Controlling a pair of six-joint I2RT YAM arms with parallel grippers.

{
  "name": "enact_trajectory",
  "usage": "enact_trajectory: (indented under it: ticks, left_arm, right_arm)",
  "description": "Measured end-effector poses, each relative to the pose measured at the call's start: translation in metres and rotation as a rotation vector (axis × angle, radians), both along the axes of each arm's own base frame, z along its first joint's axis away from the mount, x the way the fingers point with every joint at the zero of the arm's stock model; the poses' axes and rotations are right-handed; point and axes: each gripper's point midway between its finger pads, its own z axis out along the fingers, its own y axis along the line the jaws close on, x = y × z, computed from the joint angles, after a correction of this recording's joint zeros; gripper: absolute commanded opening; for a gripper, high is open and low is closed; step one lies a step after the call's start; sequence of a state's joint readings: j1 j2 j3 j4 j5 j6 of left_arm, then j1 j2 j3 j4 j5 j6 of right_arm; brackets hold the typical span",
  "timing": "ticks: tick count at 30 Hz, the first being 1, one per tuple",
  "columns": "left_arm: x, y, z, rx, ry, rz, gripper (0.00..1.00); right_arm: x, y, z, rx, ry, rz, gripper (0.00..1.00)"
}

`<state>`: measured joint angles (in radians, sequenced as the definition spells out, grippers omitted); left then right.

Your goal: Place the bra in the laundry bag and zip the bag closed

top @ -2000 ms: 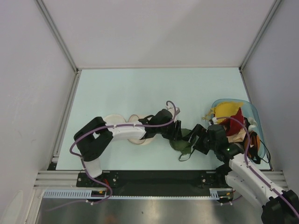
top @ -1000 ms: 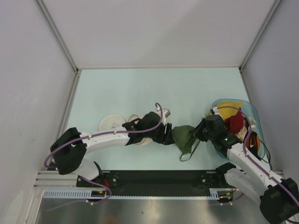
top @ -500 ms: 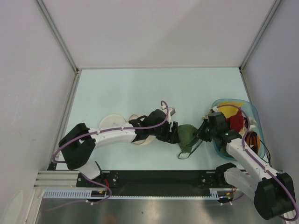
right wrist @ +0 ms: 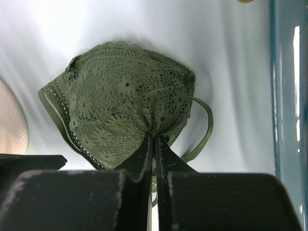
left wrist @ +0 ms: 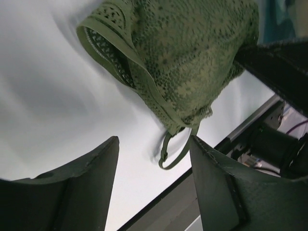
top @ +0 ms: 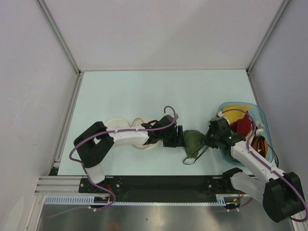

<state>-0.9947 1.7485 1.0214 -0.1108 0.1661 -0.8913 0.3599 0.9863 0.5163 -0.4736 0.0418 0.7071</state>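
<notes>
The dark olive-green lace bra [top: 193, 142] hangs bunched between my two grippers, near the table's front edge. My right gripper [top: 208, 139] is shut on its gathered right edge; in the right wrist view the fingertips [right wrist: 155, 137] pinch the lace of the bra [right wrist: 120, 101]. My left gripper [top: 179, 138] stands open just left of it. In the left wrist view the bra [left wrist: 178, 57] and its strap loop [left wrist: 173, 151] lie beyond the open gripper [left wrist: 154, 142], untouched. The cream laundry bag [top: 117, 126] lies to the left, partly under my left arm.
A translucent blue tub [top: 263, 126] at the right holds yellow, red and orange garments; its wall [right wrist: 288, 96] is close beside my right gripper. The black front rail [top: 159, 183] runs just below the bra. White walls enclose the table.
My left arm's elbow has swung back toward the middle while its gripper stays by the bra. My right wrist has shifted slightly, and its gripper has closed on the bra, which has barely moved.
</notes>
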Motion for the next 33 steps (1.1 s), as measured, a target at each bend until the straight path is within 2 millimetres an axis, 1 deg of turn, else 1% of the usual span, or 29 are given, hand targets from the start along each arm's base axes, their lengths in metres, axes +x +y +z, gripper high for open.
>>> enact_trajectory:
  ticks: [3,4,7,13,16,20,23,25,26,28,29,30,31,32,33]
  left_arm:
    - [0.009,-0.002,-0.003,-0.007,-0.003,0.046,0.64]
    - [0.012,-0.003,-0.004,-0.01,-0.005,0.059,0.66]
    - [0.023,-0.002,-0.011,-0.006,-0.01,0.103,0.66]
    - [0.034,0.002,-0.022,0.023,-0.018,0.165,0.62]
    - [0.04,0.002,-0.021,0.019,-0.034,0.184,0.62]
    - [0.046,-0.005,-0.015,-0.021,-0.062,0.189,0.67]
    - [0.049,-0.01,-0.012,-0.048,-0.072,0.189,0.68]
    - [0.05,-0.013,-0.014,-0.057,-0.067,0.19,0.66]
    - [0.05,-0.014,-0.016,-0.059,-0.065,0.19,0.65]
    - [0.049,-0.015,-0.023,-0.055,-0.051,0.188,0.58]
    - [0.049,-0.017,-0.023,-0.063,-0.047,0.186,0.55]
    - [0.05,-0.018,-0.024,-0.065,-0.046,0.189,0.47]
    - [0.05,-0.018,-0.025,-0.065,-0.044,0.19,0.42]
    - [0.05,-0.018,-0.025,-0.064,-0.043,0.19,0.31]
    - [0.05,-0.018,-0.027,-0.062,-0.042,0.192,0.26]
  right_arm:
    - [0.0,-0.001,-0.002,-0.02,0.002,0.001,0.0]
    - [0.0,-0.002,-0.003,-0.027,0.002,-0.003,0.0]
    - [0.001,-0.006,-0.006,-0.047,0.006,-0.014,0.0]
    - [0.003,-0.007,-0.006,-0.058,-0.001,-0.019,0.0]
    - [0.003,-0.007,-0.007,-0.057,-0.002,-0.018,0.0]
    - [0.003,-0.007,-0.007,-0.056,-0.005,-0.018,0.0]
    - [0.003,-0.007,-0.006,-0.055,-0.007,-0.018,0.0]
    - [0.004,-0.007,-0.005,-0.053,-0.01,-0.018,0.0]
    - [0.004,-0.007,-0.005,-0.052,-0.011,-0.018,0.0]
    - [0.004,-0.006,-0.004,-0.048,-0.014,-0.016,0.0]
    - [0.004,-0.006,-0.004,-0.046,-0.015,-0.015,0.0]
    - [0.004,-0.005,-0.003,-0.046,-0.016,-0.013,0.0]
    - [0.003,-0.005,-0.003,-0.045,-0.016,-0.011,0.0]
    - [0.003,-0.004,-0.004,-0.045,-0.016,-0.009,0.0]
    - [0.003,-0.004,-0.004,-0.045,-0.015,-0.007,0.0]
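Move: The bra, pinched in the right fingers, has its middle about 6 cm right of the open left hand, 4 cm ahead and 3 cm below; its dangling strap is some 8 cm back and 4 cm right of that hand. The open laundry bag sits about 17 cm to the left hand's left, 2 cm farther out. From the right hand, the bra's middle is 5 cm left, 1 cm ahead and 2 cm lower. Swinging its open fingers forward about 5 cm along the bra's left side, the left hand turns some 10 degrees counter-clockwise, sinks, lifts slightly, then eases about 2 cm right and down onto the free end of the band. There its fingers begin to close around the band, still well short of shut. The right hand holds almost still, keeping its pinch on the other side. ##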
